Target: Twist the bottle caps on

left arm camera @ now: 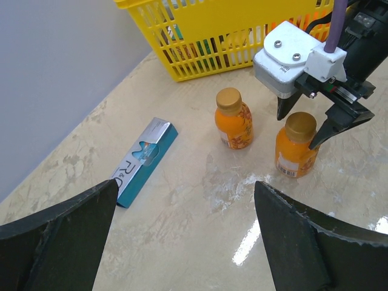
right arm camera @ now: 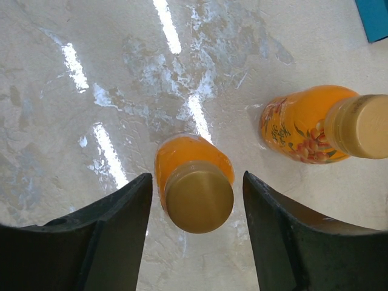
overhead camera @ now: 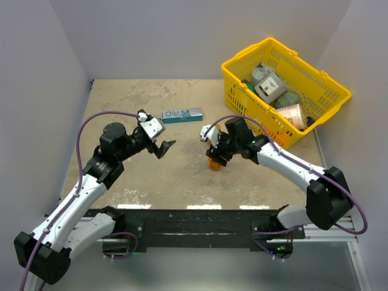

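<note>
Two orange bottles stand on the table, each with a brownish cap on its neck. My right gripper (right arm camera: pixel 197 177) is open and points down over the nearer bottle (right arm camera: pixel 193 159). Its fingers flank that bottle's cap (right arm camera: pixel 199 200) with a gap on each side. The other bottle (right arm camera: pixel 300 124) stands just beside it, capped (right arm camera: pixel 364 126). The left wrist view shows both bottles (left arm camera: pixel 233 124) (left arm camera: pixel 296 151), with the right gripper (left arm camera: pixel 300 124) over the second. My left gripper (left arm camera: pixel 185 185) hangs open to their left with nothing between its fingers. From the top, one bottle (overhead camera: pixel 214 163) shows below the right gripper (overhead camera: pixel 215 151).
A blue-and-white box (overhead camera: pixel 182 114) lies flat behind the left gripper (overhead camera: pixel 163 147). A yellow basket (overhead camera: pixel 242 63) holding several items stands at the back right. Grey walls close in the table at left, back and right.
</note>
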`<state>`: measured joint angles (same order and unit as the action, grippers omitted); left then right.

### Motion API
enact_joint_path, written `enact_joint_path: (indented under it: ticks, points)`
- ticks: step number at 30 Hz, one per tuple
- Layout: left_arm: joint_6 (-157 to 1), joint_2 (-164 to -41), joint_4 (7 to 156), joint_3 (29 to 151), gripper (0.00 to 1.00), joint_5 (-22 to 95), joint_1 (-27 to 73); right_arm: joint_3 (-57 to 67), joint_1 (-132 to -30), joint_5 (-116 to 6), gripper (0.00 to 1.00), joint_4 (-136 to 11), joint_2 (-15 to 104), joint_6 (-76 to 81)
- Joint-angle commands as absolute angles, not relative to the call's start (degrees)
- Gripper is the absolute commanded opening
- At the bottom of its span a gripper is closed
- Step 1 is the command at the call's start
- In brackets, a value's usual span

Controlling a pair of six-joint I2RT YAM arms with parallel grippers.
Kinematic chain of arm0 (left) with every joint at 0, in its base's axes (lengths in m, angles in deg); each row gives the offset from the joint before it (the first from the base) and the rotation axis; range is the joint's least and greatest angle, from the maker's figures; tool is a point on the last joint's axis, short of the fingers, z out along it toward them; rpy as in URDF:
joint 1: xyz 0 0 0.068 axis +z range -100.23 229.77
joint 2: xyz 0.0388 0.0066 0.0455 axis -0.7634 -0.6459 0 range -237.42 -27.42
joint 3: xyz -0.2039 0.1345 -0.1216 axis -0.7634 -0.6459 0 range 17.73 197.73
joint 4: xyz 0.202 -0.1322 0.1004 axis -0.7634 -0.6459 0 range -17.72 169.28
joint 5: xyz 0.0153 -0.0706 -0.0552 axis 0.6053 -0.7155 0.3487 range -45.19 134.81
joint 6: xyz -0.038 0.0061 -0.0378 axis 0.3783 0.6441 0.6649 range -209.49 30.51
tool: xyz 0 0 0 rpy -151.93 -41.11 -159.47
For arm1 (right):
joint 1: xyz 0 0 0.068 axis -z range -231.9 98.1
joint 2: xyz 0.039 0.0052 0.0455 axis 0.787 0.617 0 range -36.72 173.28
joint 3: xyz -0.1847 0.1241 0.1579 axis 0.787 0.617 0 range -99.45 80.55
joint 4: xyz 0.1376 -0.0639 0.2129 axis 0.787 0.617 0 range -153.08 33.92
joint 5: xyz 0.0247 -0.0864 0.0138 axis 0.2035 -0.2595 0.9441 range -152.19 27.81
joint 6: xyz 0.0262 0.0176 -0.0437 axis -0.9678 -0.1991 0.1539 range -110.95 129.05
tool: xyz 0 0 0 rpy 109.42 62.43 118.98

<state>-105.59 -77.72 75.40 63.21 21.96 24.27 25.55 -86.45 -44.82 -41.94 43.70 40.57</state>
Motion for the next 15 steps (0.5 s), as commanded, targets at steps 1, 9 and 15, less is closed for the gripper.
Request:
enact_joint_path:
  ticks: [1, 9, 15]
  points:
    - [-105.9, -77.8, 78.4, 63.2, 1.0, 20.5, 24.6, 23.3, -86.7, -45.0, 0.71, -42.8, 43.5, 40.1]
    - [-105.8, -78.0, 78.4, 63.4, 0.99, 19.9, 24.7, 14.4, -86.6, -43.0, 0.99, -34.3, 40.5, 39.8]
    - [-105.4, -78.4, 78.4, 63.3, 1.0, 21.0, 24.8, 4.9, -86.5, -47.6, 0.99, -29.4, 35.2, 33.3]
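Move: The bottle I have just set down stands between my right fingertips, its middle about 3 cm below and level with them otherwise. The other capped bottle stands some 9 cm ahead, at the same height. The flat blue-and-silver box lies about 19 cm ahead and 13 cm to the left, roughly 6 cm below. From my waiting left hand, the bottle I'm leaving is about 20 cm to the right, 1 cm ahead and 19 cm below. I spread my right fingers the rest of the way, from a bit over half to fully open, while the hand stays around the cap of the standing bottle. Then I lift straight up and away from it, slowly at first and then fast, some 8 to 9 cm, keeping the fingers wide and the wrist nearly as it is. ##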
